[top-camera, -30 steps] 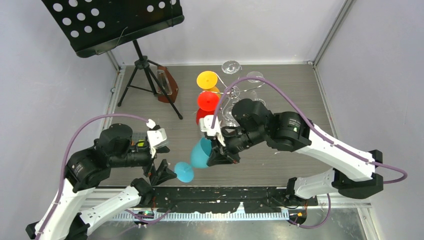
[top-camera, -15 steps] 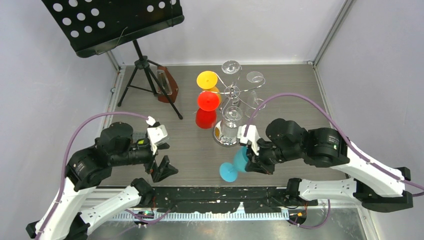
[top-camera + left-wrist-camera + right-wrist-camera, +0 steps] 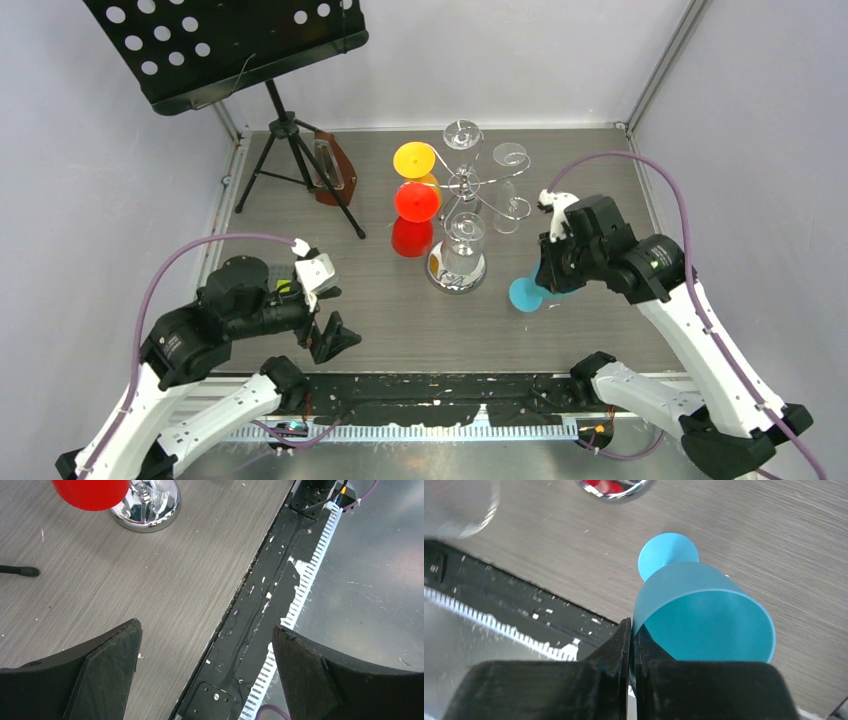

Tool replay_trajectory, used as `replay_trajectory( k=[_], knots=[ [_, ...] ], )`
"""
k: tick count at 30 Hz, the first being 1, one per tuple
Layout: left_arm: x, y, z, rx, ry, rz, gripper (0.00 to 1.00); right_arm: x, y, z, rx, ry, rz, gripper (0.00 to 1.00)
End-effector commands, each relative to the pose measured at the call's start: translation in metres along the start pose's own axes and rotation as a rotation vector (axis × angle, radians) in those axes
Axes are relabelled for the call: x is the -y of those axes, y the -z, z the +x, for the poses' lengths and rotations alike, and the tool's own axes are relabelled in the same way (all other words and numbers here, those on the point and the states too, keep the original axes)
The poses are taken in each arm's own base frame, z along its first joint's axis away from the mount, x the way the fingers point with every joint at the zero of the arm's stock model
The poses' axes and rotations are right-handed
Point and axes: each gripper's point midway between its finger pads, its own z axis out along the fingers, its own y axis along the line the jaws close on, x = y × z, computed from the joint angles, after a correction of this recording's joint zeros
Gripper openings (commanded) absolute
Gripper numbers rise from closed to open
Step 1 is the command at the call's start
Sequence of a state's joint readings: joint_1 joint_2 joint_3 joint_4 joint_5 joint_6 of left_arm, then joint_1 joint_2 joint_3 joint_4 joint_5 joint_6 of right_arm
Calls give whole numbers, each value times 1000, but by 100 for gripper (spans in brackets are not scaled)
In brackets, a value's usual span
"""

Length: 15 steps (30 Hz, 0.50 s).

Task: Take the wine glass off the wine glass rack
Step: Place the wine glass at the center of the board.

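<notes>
The chrome wine glass rack point(image 3: 463, 184) stands mid-table on its round mirror base point(image 3: 440, 272). Yellow point(image 3: 413, 159) and red point(image 3: 415, 201) glasses and three clear glasses point(image 3: 511, 156) hang from its arms. My right gripper point(image 3: 548, 270) is to the right of the rack, shut on the rim of a blue wine glass point(image 3: 524, 294), which is tilted with its foot low over the table. In the right wrist view the fingers point(image 3: 624, 640) pinch the blue bowl's wall point(image 3: 704, 615). My left gripper point(image 3: 330, 338) is open and empty at the table's front edge point(image 3: 205, 675).
A black tripod music stand point(image 3: 290, 130) and a brown holder point(image 3: 335, 170) stand at the back left. The rack base point(image 3: 147, 510) and a red bowl point(image 3: 90, 490) show in the left wrist view. A black strip point(image 3: 450, 385) runs along the near edge.
My right gripper has carried the blue glass from front centre near the left gripper to the right of the rack. The left gripper stayed open and barely moved.
</notes>
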<state>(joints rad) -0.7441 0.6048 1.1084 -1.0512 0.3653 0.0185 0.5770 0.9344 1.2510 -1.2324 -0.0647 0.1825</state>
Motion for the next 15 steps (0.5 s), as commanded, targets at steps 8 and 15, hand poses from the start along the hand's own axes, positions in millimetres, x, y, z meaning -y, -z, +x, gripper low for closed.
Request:
replay_trajectory(
  k=[8,15],
  knots=[
    [-10,1,-18,181,-9,-71,100,84,-20,-56,128,-163,242,6],
    [-11,-2,-8,253,12,-79,100,142,-30,-90,122,-237,376,6]
  ],
)
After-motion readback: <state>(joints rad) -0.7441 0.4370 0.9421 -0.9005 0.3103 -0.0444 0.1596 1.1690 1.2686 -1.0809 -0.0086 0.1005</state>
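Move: The right hand already holds the blue wine glass, its middle some 6 cm below and about 2 cm ahead and 2 cm left of the grip, foot downwards. The clear stretch of board lies about 20 cm ahead of this hand, 10 cm right and 23 cm below; the rack's chrome base stands 21 cm ahead and 19 cm left, the nearest clear glass about 17 cm ahead and 9 cm left. From the left hand that stretch is roughly 27 cm ahead and 50 cm right, 26 cm below. Swing the right gripper on forward and to the right, about 10 cm out and nearly 8 cm across, towards the clear board to the right of the rack, sinking only slightly. Turn the hand some 20 degrees clockwise on the way, and keep the fingers shut on the blue glass's bowl with its foot pointing down. ##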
